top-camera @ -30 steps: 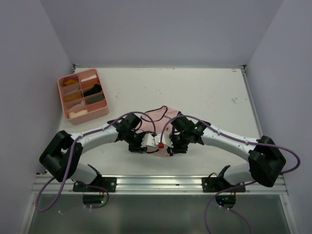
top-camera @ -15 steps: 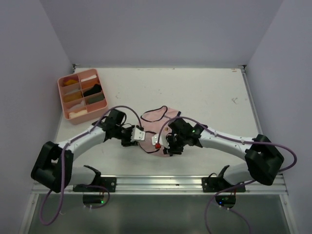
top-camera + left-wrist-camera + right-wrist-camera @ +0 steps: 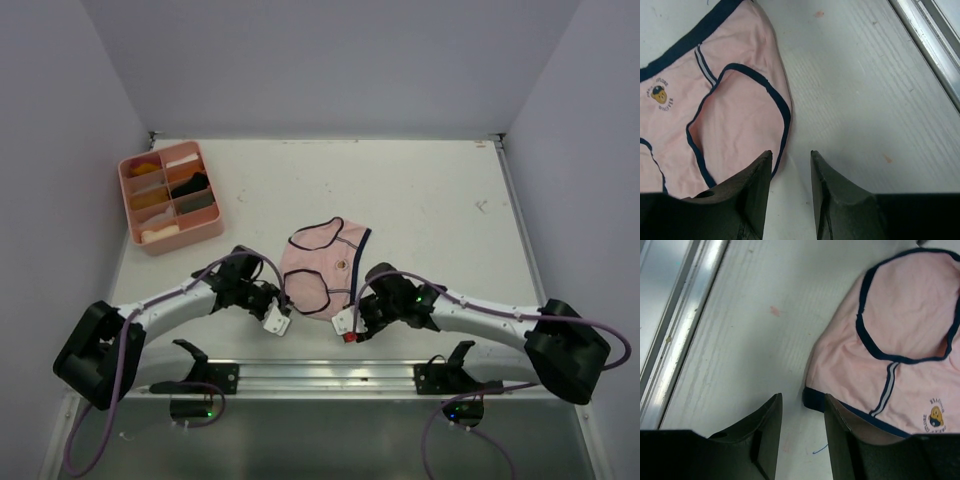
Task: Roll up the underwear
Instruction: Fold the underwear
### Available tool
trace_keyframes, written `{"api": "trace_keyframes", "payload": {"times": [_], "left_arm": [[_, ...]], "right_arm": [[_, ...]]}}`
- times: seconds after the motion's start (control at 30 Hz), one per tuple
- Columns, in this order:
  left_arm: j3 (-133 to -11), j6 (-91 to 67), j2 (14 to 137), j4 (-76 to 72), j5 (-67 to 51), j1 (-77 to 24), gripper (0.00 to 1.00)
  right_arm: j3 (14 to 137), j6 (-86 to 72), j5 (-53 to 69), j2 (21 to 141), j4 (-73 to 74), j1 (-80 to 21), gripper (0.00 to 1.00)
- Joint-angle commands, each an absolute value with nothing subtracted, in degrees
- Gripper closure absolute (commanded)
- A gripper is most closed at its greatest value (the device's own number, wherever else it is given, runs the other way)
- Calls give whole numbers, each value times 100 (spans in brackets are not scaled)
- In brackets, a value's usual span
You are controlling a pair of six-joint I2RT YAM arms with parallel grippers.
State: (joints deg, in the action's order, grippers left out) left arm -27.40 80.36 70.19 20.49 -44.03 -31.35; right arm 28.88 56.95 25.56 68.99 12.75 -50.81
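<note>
The pale pink underwear (image 3: pixel 322 268) with thin dark edging lies spread flat on the white table, near the middle front. My left gripper (image 3: pixel 277 320) sits just off its near left edge, open, with only bare table between the fingers. In the left wrist view the underwear (image 3: pixel 715 100) shows a small printed badge, and its dark hem runs past the left gripper (image 3: pixel 791 154). My right gripper (image 3: pixel 346 325) is at the near right corner, also open and empty. In the right wrist view the underwear (image 3: pixel 900 340) has its dark waistband corner right in front of the right gripper (image 3: pixel 803 396).
A pink compartment tray (image 3: pixel 190 237) stands at the back left, holding several small rolled cloths of mixed colours. A metal rail (image 3: pixel 320 375) runs along the table's near edge, close behind both grippers. Walls enclose the table on three sides.
Both grippers have drawn back toward the near edge, off the underwear. The garment now lies uncovered and spread out, where before the grippers were over its near part.
</note>
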Motion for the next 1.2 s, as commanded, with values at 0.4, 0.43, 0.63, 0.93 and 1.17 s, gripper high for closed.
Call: {"api": "trace_keyframes", "payload": {"times": [0.4,0.43,0.63,0.93,1.17], "left_arm": [[-3006,9282,7725,1530,-4281,-3718,63],[-3023,9290,7795,1529,-4254,-3718,64],[-3041,9308,7919,1398,-4035,-3718,64],[-3261,9606,8200,1819,-3806,-3806,92],[-3323,9536,7665,2889,-4174,-3823,100]], "right_arm": [[2724,7181,2435,7426,413,-5484,60],[2742,7172,2417,7444,396,-5484,60],[2725,7365,2365,7506,413,-5484,70],[2988,7164,2241,7744,545,-5484,100],[3137,6610,2487,6998,1326,-5484,100]]}}
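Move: The near-left corner of the pink underwear lies about 3 cm to my left hand's right, 1 cm ahead and 2 cm below; the leg opening's middle is roughly 5 cm right and 3 cm ahead, and the printed badge some 11 cm right and 8 cm ahead. For my right hand, the near-right corner lies about 2 cm left, level ahead, and 2 cm below, with the badge roughly 9 cm ahead and 1 cm left. I bring both half-open hands down about 2 cm and in towards each other onto the near corners of the underwear, first drawing back some 1.5 cm while turning left clockwise and right counter-clockwise, roughly 13 degrees each. Then I slide both forward about 2 cm and shut the fingers, pinching the near edge at either end, and ease slightly back. ##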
